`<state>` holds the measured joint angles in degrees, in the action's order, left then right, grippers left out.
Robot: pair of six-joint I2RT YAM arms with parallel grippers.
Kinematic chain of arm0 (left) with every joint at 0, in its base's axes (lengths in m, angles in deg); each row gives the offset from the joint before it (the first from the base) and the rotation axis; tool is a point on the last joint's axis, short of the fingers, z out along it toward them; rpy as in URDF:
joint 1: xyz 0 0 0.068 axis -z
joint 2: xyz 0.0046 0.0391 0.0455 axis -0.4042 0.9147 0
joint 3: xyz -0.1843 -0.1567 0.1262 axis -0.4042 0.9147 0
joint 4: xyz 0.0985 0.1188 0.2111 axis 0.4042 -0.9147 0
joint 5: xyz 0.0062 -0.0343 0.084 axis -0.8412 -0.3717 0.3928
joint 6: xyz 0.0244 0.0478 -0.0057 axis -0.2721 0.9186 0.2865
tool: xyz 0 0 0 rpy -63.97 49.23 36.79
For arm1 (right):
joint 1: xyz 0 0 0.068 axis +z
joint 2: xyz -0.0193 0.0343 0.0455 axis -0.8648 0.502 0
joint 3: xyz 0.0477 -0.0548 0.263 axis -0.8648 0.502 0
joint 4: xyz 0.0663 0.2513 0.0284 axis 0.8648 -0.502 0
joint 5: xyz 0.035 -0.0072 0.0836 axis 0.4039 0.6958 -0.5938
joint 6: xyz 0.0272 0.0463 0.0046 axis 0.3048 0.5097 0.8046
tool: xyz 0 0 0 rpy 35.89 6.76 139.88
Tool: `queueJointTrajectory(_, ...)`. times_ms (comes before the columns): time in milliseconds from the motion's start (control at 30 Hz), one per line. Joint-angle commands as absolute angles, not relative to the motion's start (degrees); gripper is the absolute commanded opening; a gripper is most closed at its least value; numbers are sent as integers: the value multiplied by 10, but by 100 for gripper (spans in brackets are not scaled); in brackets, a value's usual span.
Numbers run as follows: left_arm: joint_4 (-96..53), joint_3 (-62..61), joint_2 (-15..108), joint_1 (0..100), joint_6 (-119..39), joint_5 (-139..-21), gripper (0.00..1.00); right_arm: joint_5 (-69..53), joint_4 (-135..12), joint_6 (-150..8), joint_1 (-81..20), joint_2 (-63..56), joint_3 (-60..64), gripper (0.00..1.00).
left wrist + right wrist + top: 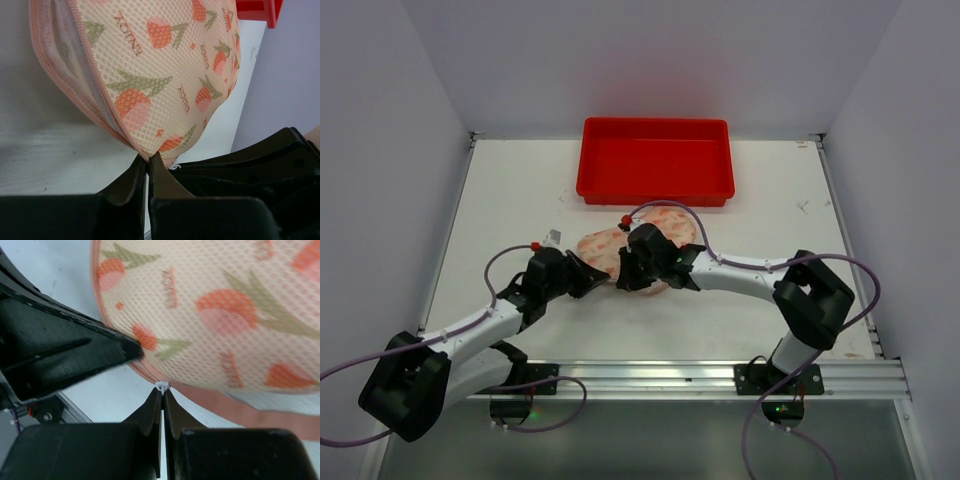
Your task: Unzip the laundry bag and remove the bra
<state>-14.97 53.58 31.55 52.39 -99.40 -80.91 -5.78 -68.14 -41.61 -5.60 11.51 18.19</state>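
The laundry bag (pixel 672 222), cream mesh with a salmon tulip print and a pink zip rim, lies mid-table in front of the red tray. My left gripper (pixel 607 277) comes in from the left and is shut on the bag's near edge: in the left wrist view the gripper (pixel 148 158) pinches the pink seam of the bag (pixel 165 75). My right gripper (pixel 625 276) reaches in from the right. In the right wrist view that gripper (pixel 162 390) is shut on the small white zip pull (pixel 162 386) at the rim of the bag (pixel 225 315). The bra is hidden.
The red tray (pixel 655 190) stands at the back of the table, just behind the bag; its corner (pixel 260 11) shows in the left wrist view. Both grippers sit close together at the bag's near-left end. White walls close in the sides.
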Motion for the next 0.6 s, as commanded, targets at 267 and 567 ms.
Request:
queueJointTrajectory(267, -302, 488, 259, 439, -834, -819, 0, 13, -769, -454, -232, -105, 333, 0)
queueJointTrajectory(567, -357, 408, 345, 380, -699, -809, 0, -6, -800, -492, -269, -217, 384, 0)
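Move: The left fingers have just shut on the laundry bag's pink-edged rim, and the right fingers pinch its white zipper pull, which lies only some 3 cm right of the left hand and 1 cm nearer. The bag's middle is about 9 cm ahead, 8 cm right and 4 cm below the left hand; from the right hand, roughly 10 cm ahead, 5 cm right and 4 cm below. The red box stands about 30 cm ahead and 8 cm right of the right hand. Rightward and fast, the right hand draws away from the left with the zipper pull still pinched, some 18 cm, rising about 3 cm, bearing forward a few centimetres and turning about 20 degrees clockwise. The left hand keeps its pinch on the bag's edge and goes about 5 cm left, rolling its left side up some 15 degrees. ##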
